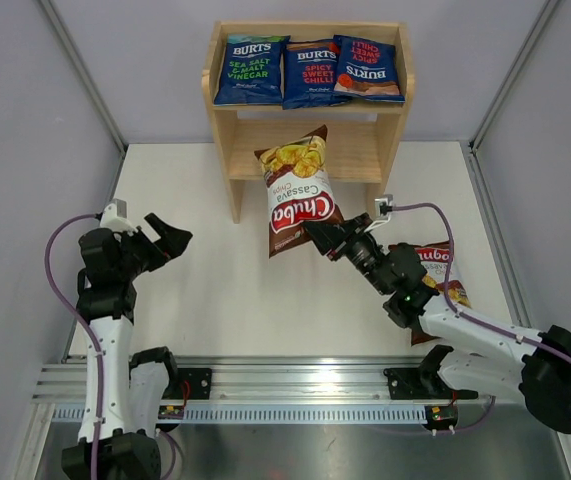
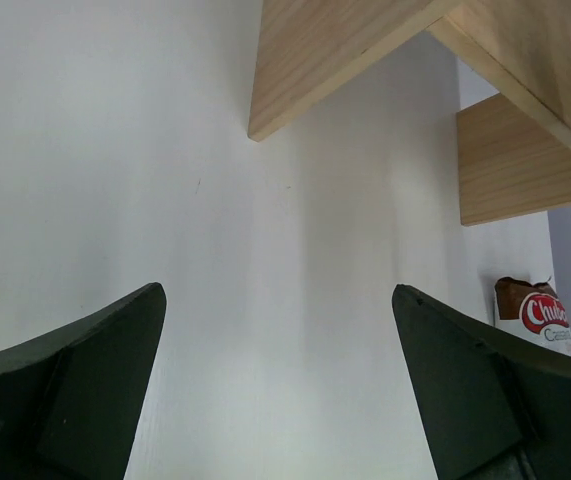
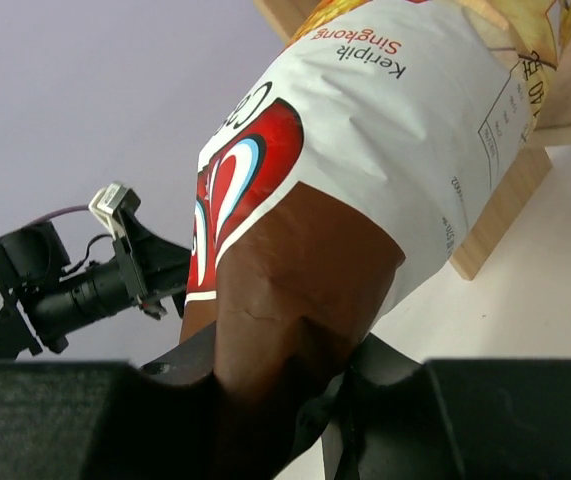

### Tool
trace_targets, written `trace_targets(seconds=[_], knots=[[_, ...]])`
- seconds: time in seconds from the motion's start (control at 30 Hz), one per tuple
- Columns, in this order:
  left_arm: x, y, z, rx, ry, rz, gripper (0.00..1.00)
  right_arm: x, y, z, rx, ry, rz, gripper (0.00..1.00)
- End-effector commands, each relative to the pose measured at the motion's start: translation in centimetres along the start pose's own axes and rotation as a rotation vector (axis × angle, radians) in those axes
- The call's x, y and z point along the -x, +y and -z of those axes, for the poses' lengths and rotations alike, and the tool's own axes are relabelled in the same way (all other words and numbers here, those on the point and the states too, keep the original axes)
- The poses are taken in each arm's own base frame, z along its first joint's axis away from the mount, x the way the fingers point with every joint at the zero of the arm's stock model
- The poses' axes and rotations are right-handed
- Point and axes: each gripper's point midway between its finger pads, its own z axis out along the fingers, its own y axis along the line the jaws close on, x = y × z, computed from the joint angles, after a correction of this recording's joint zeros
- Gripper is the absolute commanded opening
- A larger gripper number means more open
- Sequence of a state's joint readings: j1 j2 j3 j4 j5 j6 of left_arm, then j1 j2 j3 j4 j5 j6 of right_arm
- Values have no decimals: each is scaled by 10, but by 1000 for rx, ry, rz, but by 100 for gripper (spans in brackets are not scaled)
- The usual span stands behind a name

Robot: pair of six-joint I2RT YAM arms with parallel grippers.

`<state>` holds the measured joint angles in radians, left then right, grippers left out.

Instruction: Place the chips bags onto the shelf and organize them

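Three blue BURTS bags point(image 1: 310, 70) lie side by side on the top tier of the wooden shelf point(image 1: 223, 130). My right gripper point(image 1: 323, 237) is shut on the brown bottom end of a Chuba cassava bag point(image 1: 296, 190) and holds it raised in front of the shelf's lower tier; it fills the right wrist view point(image 3: 365, 180). A second Chuba bag point(image 1: 443, 272) lies on the table under my right arm, and shows in the left wrist view point(image 2: 537, 312). My left gripper point(image 1: 172, 238) is open and empty at the left, above bare table point(image 2: 277, 300).
The shelf stands at the table's far edge against the back wall; its leg point(image 2: 315, 60) shows in the left wrist view. Grey enclosure walls close in both sides. The left arm point(image 3: 75, 290) shows in the right wrist view. A metal rail point(image 1: 295, 385) runs along the near edge.
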<state>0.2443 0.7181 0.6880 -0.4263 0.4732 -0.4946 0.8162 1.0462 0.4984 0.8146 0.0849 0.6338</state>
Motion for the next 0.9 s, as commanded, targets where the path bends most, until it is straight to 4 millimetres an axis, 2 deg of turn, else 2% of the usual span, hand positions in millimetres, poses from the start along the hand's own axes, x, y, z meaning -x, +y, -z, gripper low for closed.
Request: trace_targets(seconds=[0.0,0.17,0.2,0.23,0.3,0.33,0.4,0.47,0.5,0.6,0.87], knots=[[10,3,2,27,-33,-104,99,52,20,-21,76,-104,-51,0],[7,-5,7,-15,-49,-125,99,63,2,-51,69,-112,-58,0],[7,-7,8,-19,-53,-130,99,72,3,-57,79,-135,-70,0],[6,-8,9,-22,-51,-133,99,67,-11,-67,59,-123,-77,0],[6,-9,11,-25,-58,-137,99,75,-11,-81,66,-143,-99,0],[6,-10,12,-26,-61,-138,99,67,-23,-90,41,-136,-107,0],[5,-11,13,-29,-69,-130,99,66,-36,-102,21,-175,-138,0],[7,-10,17,-17,-94,-135,99,67,-42,-110,19,-208,-163,1],[8,-11,19,-17,-101,-138,99,61,-51,-120,4,-204,-174,1],[8,-12,21,-17,-115,-142,99,52,-59,-140,-4,-183,-206,1],[5,-14,21,-24,-110,-136,99,27,-87,-167,-144,-148,-308,3]])
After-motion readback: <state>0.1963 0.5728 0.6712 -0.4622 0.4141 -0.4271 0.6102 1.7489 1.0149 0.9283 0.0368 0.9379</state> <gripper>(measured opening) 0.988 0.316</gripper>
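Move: The place for the Chuba cassava bag already pinched in the right hand, the left half of the lower shelf, is about 27 cm ahead of that hand, 11 cm to its left and 5 cm lower. The shelf's left side panel is roughly 14 cm left of that place. Above, on the top shelf, the green-lettered Burts bag is some 30 cm ahead and 18 cm left of the hand, the spicy sweet chilli bag 30 cm ahead and 1 cm left, both about 18 cm up. From the idle left hand, the lower-shelf place is about 25 cm ahead, 30 cm right, 4 cm up. Forward, quick at first and slowing, the right arm carries the cassava bag some 17 cm into the opening between the two shelves. It rises slightly, then sinks a few centimetres while easing about 5 cm left; the wrist tips roughly 15 degrees down with a slight roll, and the fingers keep their pinch on the bag's near right corner. The left hand, empty and open, draws back a couple of centimetres. ##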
